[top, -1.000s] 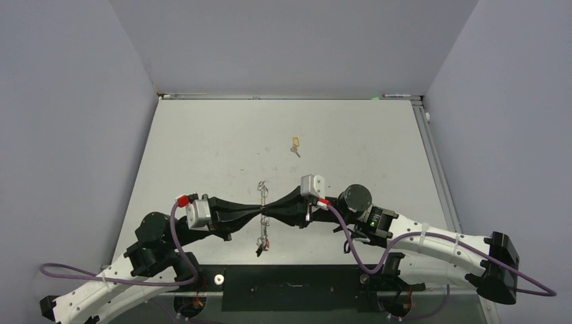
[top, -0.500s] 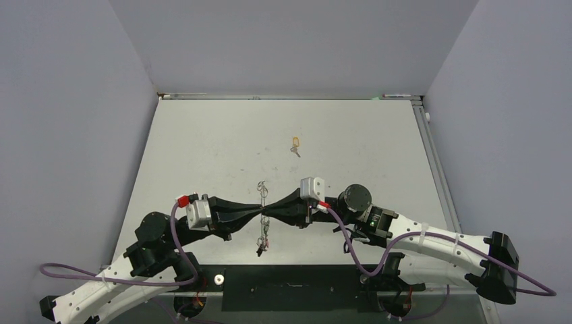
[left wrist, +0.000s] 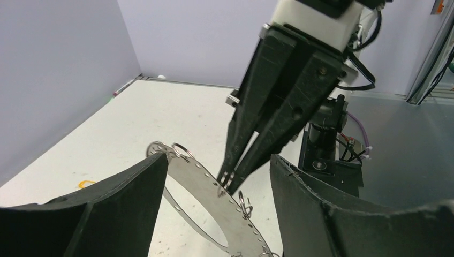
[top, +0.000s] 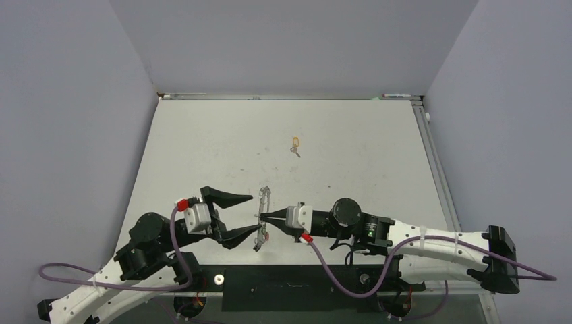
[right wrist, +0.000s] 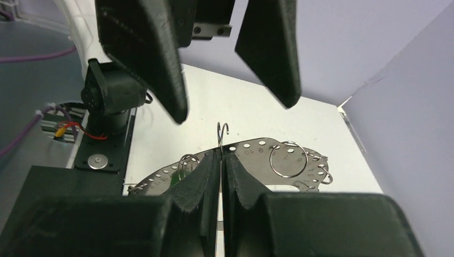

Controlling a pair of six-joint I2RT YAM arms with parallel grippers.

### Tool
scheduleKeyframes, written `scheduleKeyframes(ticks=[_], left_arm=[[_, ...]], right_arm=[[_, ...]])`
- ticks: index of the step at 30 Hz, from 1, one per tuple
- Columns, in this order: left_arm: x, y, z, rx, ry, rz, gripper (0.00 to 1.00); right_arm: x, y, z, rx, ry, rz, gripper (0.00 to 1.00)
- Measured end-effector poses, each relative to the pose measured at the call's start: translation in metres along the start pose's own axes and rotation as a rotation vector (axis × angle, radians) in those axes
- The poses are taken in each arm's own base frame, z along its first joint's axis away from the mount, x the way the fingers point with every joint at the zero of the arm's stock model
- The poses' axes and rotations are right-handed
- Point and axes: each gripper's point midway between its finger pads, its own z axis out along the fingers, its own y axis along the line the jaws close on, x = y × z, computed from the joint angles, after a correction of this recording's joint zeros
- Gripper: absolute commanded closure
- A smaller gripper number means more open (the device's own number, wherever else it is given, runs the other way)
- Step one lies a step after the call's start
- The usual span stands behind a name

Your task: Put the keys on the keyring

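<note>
The keyring (top: pixel 264 200) is a flat oval silver band with numbered holes (left wrist: pixel 201 174), seen edge-on in the top view and carrying small wire rings. My right gripper (top: pixel 263 216) is shut on a thin wire ring (right wrist: pixel 221 138) at the band's edge (right wrist: pixel 257 152); its tips (left wrist: pixel 227 184) show in the left wrist view. My left gripper (top: pixel 252 214) is open, its fingers (left wrist: pixel 107 209) both to the left of the band without touching it. A green tag (right wrist: pixel 178 176) shows behind the band. One key with a yellow tag (top: pixel 295 144) lies alone farther back on the table.
Grey walls close in the white table (top: pixel 202 148) on three sides, with a metal rail (top: pixel 432 155) along the right edge. A black base plate (top: pixel 290 287) and purple cables (top: pixel 337 273) run along the near edge by the arm bases.
My left gripper has opened and let go of the keyring. My right gripper has turned and drawn nearer to the bases, still shut, with the keyring shifted slightly nearer.
</note>
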Motion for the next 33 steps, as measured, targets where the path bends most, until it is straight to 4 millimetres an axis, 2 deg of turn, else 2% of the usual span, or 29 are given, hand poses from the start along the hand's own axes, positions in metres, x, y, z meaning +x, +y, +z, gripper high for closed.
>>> scheduleKeyframes(ticks=[5, 8, 11, 13, 14, 17, 21, 29, 33], left_arm=[[-0.021, 0.007, -0.018, -0.058, -0.032, 0.032, 0.18], [-0.030, 0.013, -0.030, -0.108, -0.047, 0.037, 0.11], [-0.030, 0.022, -0.040, -0.171, -0.044, 0.031, 0.05], [-0.026, 0.028, -0.045, -0.214, -0.029, 0.019, 0.00], [-0.023, 0.031, -0.047, -0.237, -0.020, 0.010, 0.04], [-0.017, 0.044, -0.053, -0.320, -0.001, -0.021, 0.04], [-0.007, 0.064, -0.057, -0.453, 0.034, -0.069, 0.04], [0.034, 0.095, -0.046, -0.645, 0.227, -0.109, 0.04], [0.051, 0.105, -0.040, -0.708, 0.294, -0.114, 0.04]], right_arm=[[0.008, 0.010, 0.002, 0.044, 0.059, -0.125, 0.95], [0.022, 0.007, -0.003, 0.093, 0.114, -0.180, 0.95], [0.031, 0.004, -0.007, 0.125, 0.161, -0.214, 0.95], [0.032, -0.001, -0.009, 0.154, 0.177, -0.232, 0.95], [0.032, -0.004, -0.010, 0.169, 0.184, -0.238, 0.95], [0.037, -0.014, -0.016, 0.231, 0.224, -0.246, 0.95], [0.053, -0.030, -0.031, 0.332, 0.329, -0.244, 0.95], [0.061, -0.070, -0.065, 0.592, 0.460, -0.206, 0.95], [0.062, -0.100, -0.091, 0.748, 0.495, -0.151, 0.95]])
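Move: The loose key with the yellow tag lies flat on the table about 37 cm ahead of the left hand, 10 cm to its right and some 30 cm below. The keyring plate hangs in the right gripper just 2 cm to the right of the left hand, about level with it front to back, its middle some 4 cm lower. From the right hand, the yellow-tagged key is roughly 37 cm ahead, 9 cm to the right and 28 cm below. Back the left gripper off the keyring to the left and slightly up, spreading its already parted fingers fully, then swing it forward and down towards the yellow-tagged key, about 9 cm forward overall, turning some 40 degrees counter-clockwise. Keep the right gripper's pinch on the keyring; dip it a little, then carry it forward and right, swinging about 50 degrees clockwise so its fingers come round to forward-left. ##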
